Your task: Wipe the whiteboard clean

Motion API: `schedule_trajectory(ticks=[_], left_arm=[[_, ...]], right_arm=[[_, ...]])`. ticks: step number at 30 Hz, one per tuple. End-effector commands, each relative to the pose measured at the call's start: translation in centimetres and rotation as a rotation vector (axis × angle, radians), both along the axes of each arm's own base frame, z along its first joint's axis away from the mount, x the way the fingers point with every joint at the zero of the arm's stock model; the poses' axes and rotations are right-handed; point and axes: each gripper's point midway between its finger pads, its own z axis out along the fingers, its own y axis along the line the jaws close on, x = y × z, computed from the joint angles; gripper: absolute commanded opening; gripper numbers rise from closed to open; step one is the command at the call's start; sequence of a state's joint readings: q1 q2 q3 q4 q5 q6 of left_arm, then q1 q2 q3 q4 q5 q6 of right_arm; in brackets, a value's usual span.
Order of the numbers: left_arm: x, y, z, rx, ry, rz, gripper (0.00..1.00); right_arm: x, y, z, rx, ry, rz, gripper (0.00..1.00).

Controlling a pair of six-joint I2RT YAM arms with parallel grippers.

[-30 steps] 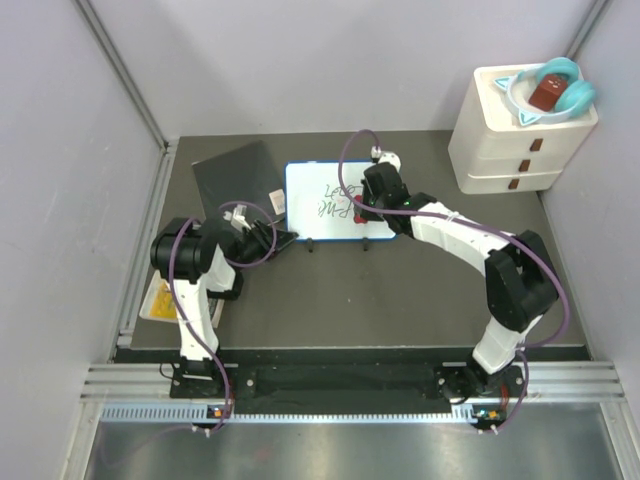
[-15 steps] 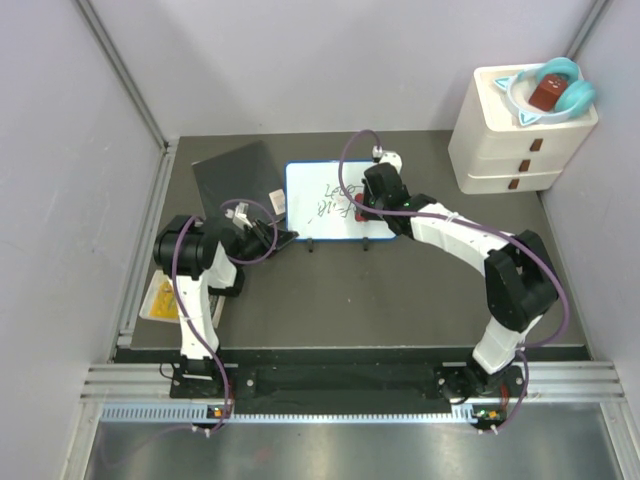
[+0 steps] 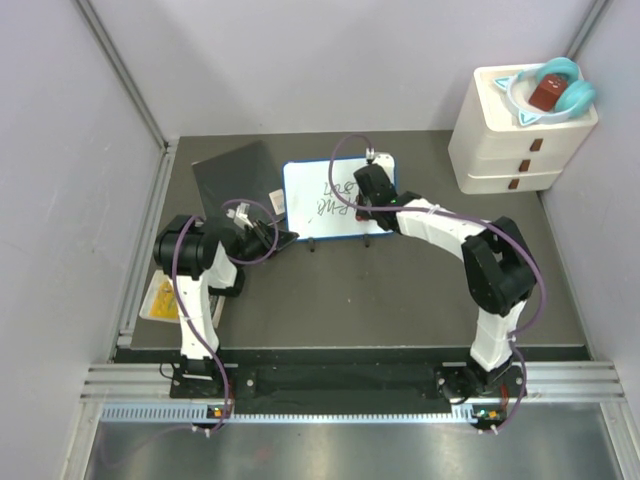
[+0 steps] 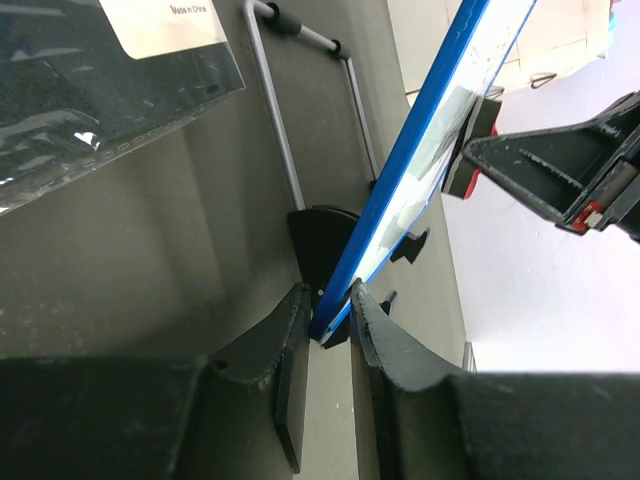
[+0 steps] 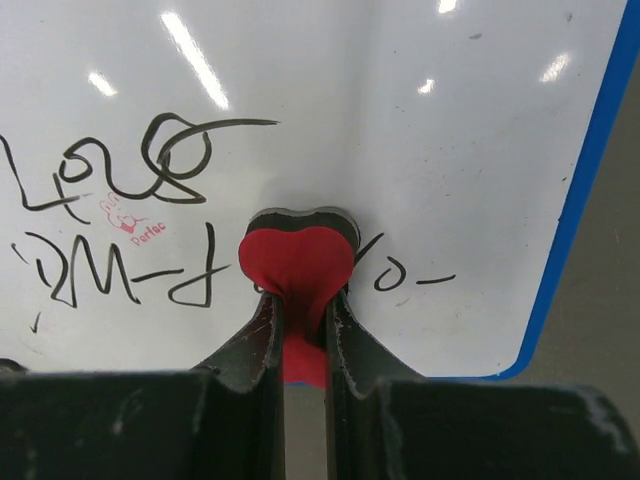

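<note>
The whiteboard (image 3: 318, 200) has a blue rim and dark scribbles and stands tilted at mid-table. My left gripper (image 3: 283, 238) is shut on its lower left corner; in the left wrist view the blue edge (image 4: 410, 190) sits between the jaws of that gripper (image 4: 328, 325). My right gripper (image 3: 362, 192) is shut on a red heart-shaped eraser (image 5: 298, 268) and presses it on the board face (image 5: 400, 120) among the writing. The eraser also shows in the left wrist view (image 4: 470, 160).
A dark grey sheet (image 3: 235, 180) lies left of the board. A white drawer unit (image 3: 515, 140) with a teal item on top stands at back right. A yellow object (image 3: 160, 300) lies at the left edge. Walls close in on both sides.
My right gripper has slid the eraser a little down the board. The left gripper and the board have stayed in place.
</note>
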State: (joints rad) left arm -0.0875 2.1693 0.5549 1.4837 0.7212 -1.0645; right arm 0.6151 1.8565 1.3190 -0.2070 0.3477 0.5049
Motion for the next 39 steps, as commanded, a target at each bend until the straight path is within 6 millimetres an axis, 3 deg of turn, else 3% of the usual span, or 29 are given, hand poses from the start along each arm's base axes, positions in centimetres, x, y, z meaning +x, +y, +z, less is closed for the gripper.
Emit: schedule_trajectory(ticks=[1,7,11,13,14,16,23,25,30,35,39], left_arm=[[0.6,0.4,1.6,0.021,-0.184,0.035,0.18],[0.6,0.4,1.7,0.019,-0.186,0.031,0.16],[0.7,0.4,1.6,0.018,-0.185,0.029,0.14],[0.7,0.3,1.6,0.018,-0.185,0.028,0.13],[0.6,0.3,1.6,0.018,-0.185,0.025,0.13],[0.5,0.3,1.7,0.019,-0.186,0.025,0.11],[0.5,0.3,1.5,0.018,-0.182,0.026,0.04],[0.6,0.3,1.5,0.017,-0.181,0.026,0.0],[0.5,0.4,1.5,0.019,-0.181,0.028,0.0],[0.4,0.4,1.5,0.02,-0.179,0.029,0.0],[0.5,0.4,1.5,0.02,-0.179,0.031,0.0]], right_arm=[[1.2,2.4,1.4,0.026,-0.087,0.023,0.0],[0.3,6.3,1.8,0.007,-0.162,0.107,0.0],[-0.7,10.8,2.0,0.026,-0.171,0.196,0.0],[-0.9,12.1,0.8,0.005,-0.151,0.217,0.0],[-0.9,13.0,1.3,0.005,-0.158,0.225,0.0],[-0.6,13.4,0.7,-0.003,-0.15,0.224,0.0],[0.8,14.5,2.6,0.005,-0.197,0.219,0.0],[1.0,14.5,2.2,-0.015,-0.183,0.215,0.0],[1.7,13.9,1.1,-0.046,-0.167,0.174,0.0],[2.8,9.8,-1.2,-0.065,-0.098,0.061,0.0],[3.3,5.8,-1.6,-0.078,-0.088,-0.023,0.0]])
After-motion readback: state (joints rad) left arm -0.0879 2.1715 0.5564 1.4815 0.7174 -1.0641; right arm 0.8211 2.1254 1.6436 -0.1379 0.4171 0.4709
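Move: The right hand has the red eraser on the sloping whiteboard; what is left of the lower line of writing is centred about 7 cm to its left, some 2 cm farther out and 2 cm lower. The upper word stands about 6 cm left and 6 cm ahead, level in height, and the board's left edge lies roughly 19 cm left and 2 cm ahead. From the left hand, at the near-left corner, that lower line is about 7 cm forward, 9 cm right and 4 cm up. Keeping its pinch on the eraser, the right hand sweeps it left across the board face along the lower line, about 14 cm towards the left edge, sagging some 2 cm back towards the near edge on the way and then working back up the slope, while the wrist turns roughly 10 degrees counter-clockwise. The left hand stays put and keeps its grip on the board's near-left corner, holding the board steady against the stroke. ##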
